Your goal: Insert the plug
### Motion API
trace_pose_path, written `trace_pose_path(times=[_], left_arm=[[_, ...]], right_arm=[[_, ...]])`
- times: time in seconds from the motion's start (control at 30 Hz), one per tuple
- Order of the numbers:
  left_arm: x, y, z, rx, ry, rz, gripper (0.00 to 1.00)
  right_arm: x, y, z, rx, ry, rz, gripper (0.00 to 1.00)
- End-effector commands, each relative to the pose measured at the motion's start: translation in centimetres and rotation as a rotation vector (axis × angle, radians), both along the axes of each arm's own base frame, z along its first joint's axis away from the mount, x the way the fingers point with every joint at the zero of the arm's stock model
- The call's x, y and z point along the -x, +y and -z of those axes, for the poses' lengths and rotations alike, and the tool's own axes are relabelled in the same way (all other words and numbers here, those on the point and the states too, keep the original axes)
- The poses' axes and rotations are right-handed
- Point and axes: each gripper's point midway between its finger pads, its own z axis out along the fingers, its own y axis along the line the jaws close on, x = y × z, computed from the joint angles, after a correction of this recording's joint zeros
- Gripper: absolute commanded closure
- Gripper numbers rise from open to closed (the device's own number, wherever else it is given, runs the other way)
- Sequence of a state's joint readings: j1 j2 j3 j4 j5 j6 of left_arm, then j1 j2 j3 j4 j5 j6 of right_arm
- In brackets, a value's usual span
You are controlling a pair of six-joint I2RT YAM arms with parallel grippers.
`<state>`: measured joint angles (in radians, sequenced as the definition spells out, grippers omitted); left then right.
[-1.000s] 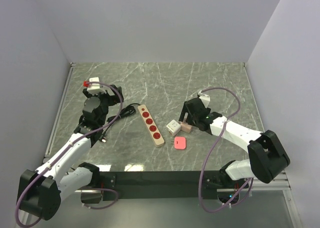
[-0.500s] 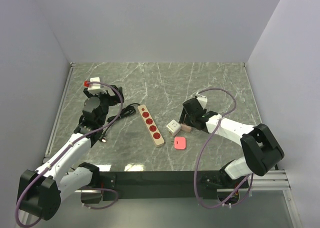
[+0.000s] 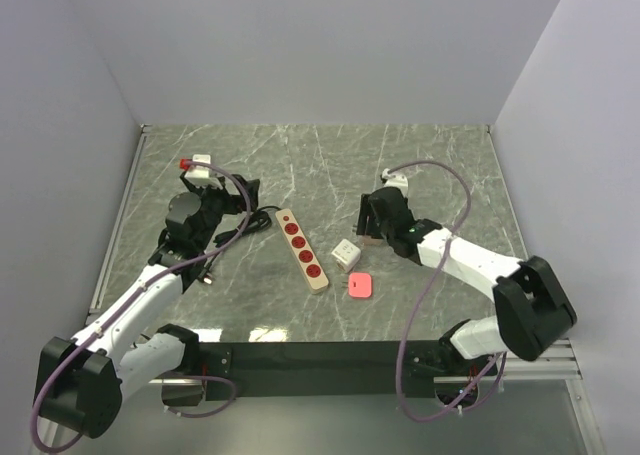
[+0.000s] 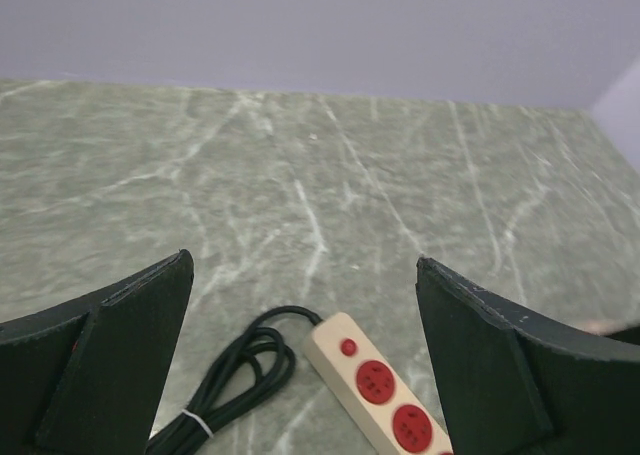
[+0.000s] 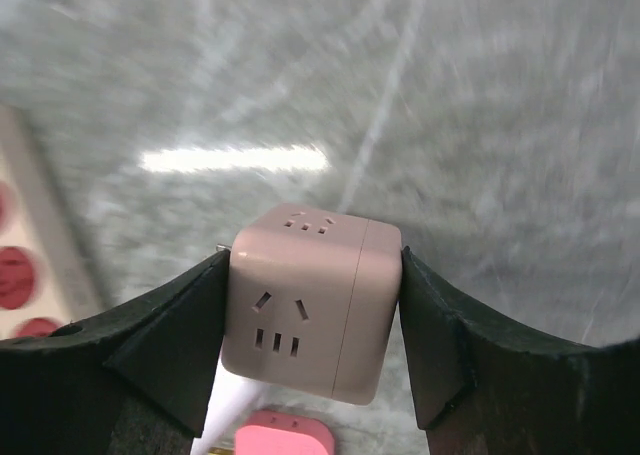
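A beige-pink cube plug (image 5: 310,310) with socket slots on its faces sits between my right gripper's fingers (image 5: 170,345), which press on both of its sides. From above, the right gripper (image 3: 371,234) hangs just right of the cream power strip (image 3: 302,250) with red sockets, and hides the plug. My left gripper (image 4: 305,365) is wide open, with the strip's switch end (image 4: 375,380) between and beyond its fingers. In the top view the left gripper (image 3: 237,201) is left of the strip.
A white cube adapter (image 3: 346,253) and a pink flat adapter (image 3: 361,286) lie right of the strip; the pink one (image 5: 285,440) shows under the held plug. The strip's black coiled cable (image 4: 240,375) lies near the left gripper. Grey walls border the marble table (image 3: 440,165).
My right gripper has narrowed onto the plug and moved back and slightly left with it. The left wrist has turned toward the strip.
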<state>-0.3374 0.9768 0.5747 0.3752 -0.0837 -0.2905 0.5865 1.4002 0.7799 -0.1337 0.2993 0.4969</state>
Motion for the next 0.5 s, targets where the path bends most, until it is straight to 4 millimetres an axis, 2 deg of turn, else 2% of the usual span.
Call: trace_pose_path(times=[0.0,0.03,0.2,0.37,0.43,0.47], left_arm=[[0.7,-3.5,-2.7,0.025,-0.052,0.197,0.01],[0.8,-3.9,-2.8,0.031,-0.048,0.22,0.01],[1.9,-6.1,-3.5,0.075,-0.046,0.354,0.01],[3.9,-8.7,-4.4,0.144,-0.038,0.534,0.01],[4.4,-9.5,-4.4,0.165,-0.026,0.586,0.01],[4.6,-9.9,-4.8,0.185,-0.037,0.616,0.01]], right_arm=[[-3.1,2.7,-8.6,-0.084,-0.327,-0.15,1.0],[-3.6,3.2,-10.2,-0.085,-0.397,-0.187,1.0],[-3.5,6.1,-13.0,-0.11,-0.528,-0.38,1.0],[-1.5,10.0,-14.8,-0.096,-0.654,-0.665,1.0],[-0.7,10.6,-14.9,-0.101,-0.685,-0.721,1.0],[0.0,11.4,-15.9,-0.124,-0.733,-0.77,1.0]])
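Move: The pink plug adapter is already in the right hand's grip; the open left gripper is about 29 cm to that hand's left, 3 cm farther out and 16 cm higher. From the right hand, the power strip's middle is about 17 cm left, 2 cm back and 6 cm down, the white adapter 5 cm left, 3 cm back and 4 cm down. Beneath the left hand, about 22 cm down and some 4 cm ahead, lies the coiled black cable. Still pinching the pink plug adapter, the right hand climbs about 12 cm, then swings left some 8 cm towards the left gripper, its down-slanted fingers tipping up towards level and turning counter-clockwise by about 30 degrees. The left hand, wide open and empty, comes to meet it, going right and a little back while turning about 25 degrees clockwise. ##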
